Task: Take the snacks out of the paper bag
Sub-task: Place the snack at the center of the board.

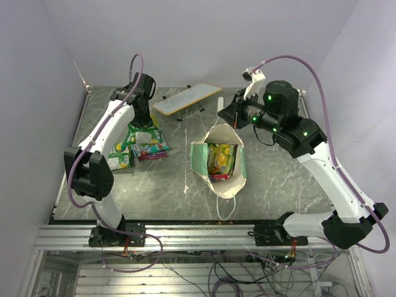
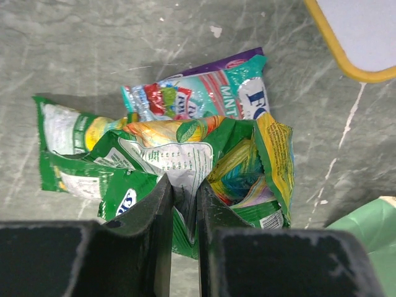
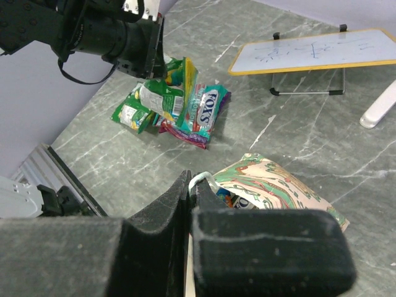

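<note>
The mint-green paper bag lies open mid-table with snacks inside. My right gripper is at the bag's far rim; in the right wrist view it is shut on the bag's white cord handle, above the printed side. Several snacks lie in a pile to the left. My left gripper is over that pile, shut on the edge of a green packet. A purple and mint packet and another green one lie beside it.
A white board with a yellow rim stands on black legs at the back, between the arms. A small white oblong object lies to its right. The bag's second cord handle hangs toward the near edge. Walls close in left and right.
</note>
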Robot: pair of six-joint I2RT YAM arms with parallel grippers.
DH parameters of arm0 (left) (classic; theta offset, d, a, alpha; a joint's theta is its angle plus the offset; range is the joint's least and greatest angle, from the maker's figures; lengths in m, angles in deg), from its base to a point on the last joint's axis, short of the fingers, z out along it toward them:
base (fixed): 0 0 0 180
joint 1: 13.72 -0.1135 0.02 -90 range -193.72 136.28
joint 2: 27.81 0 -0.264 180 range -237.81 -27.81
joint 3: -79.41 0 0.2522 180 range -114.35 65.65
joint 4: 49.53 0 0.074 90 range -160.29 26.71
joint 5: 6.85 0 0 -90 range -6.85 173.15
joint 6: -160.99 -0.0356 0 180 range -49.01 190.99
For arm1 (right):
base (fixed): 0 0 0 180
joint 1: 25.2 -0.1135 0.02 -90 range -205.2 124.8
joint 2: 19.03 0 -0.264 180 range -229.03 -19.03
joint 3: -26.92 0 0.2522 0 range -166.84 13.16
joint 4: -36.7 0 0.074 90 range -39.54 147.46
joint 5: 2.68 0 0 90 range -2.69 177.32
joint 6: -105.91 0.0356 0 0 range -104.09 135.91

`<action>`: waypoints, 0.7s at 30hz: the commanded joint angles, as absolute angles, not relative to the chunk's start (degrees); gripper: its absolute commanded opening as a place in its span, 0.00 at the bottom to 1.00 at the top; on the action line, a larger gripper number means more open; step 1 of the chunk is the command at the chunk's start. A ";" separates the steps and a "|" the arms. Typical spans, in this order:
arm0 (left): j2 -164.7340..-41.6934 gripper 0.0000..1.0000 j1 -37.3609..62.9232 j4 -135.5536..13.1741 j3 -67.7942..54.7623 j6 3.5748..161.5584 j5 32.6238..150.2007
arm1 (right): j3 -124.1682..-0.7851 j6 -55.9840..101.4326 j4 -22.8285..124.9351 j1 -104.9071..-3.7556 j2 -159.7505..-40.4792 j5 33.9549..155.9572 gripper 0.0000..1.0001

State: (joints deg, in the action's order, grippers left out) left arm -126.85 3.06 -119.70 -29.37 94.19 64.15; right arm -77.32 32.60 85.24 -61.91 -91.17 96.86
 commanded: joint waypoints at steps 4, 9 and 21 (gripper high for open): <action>-133.76 0.07 2.43 -118.58 -36.47 100.76 66.77 | -77.95 32.26 81.11 -61.97 -89.39 95.05 0.00; -138.03 0.07 0.76 -118.69 -37.16 101.02 66.42 | -79.95 30.70 82.30 -61.95 -90.45 94.34 0.00; -142.20 0.21 -0.79 -116.17 -33.18 104.64 70.11 | -78.95 28.36 81.82 -61.95 -89.87 92.77 0.00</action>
State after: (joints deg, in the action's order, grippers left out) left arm -142.09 -0.48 -118.34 -34.57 102.54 68.21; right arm -77.52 29.93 85.40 -61.91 -91.19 93.99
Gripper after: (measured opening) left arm 0.245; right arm 0.008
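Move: The pile of teal and purple snack bags, above which the held green snack hangs, lies roughly 4 cm ahead of the left hand, 3 cm to its right and 15 cm below. The loose green bag lies some 10 cm to this hand's left and 4 cm back; the whiteboard stands about 17 cm ahead and 17 cm to its right. From the right hand, the pile is about 13 cm ahead, 31 cm left and 36 cm down. The green snack, still pinched at its top by the left hand, is lowered about 8 cm towards the pile of teal and purple bags. The hand carries it some 4 cm forward mostly at first, then goes nearly straight down while tipping its fingers further down and turning slightly counter-clockwise, the grip unchanged. The right hand keeps its hold on the paper bag's handle. ##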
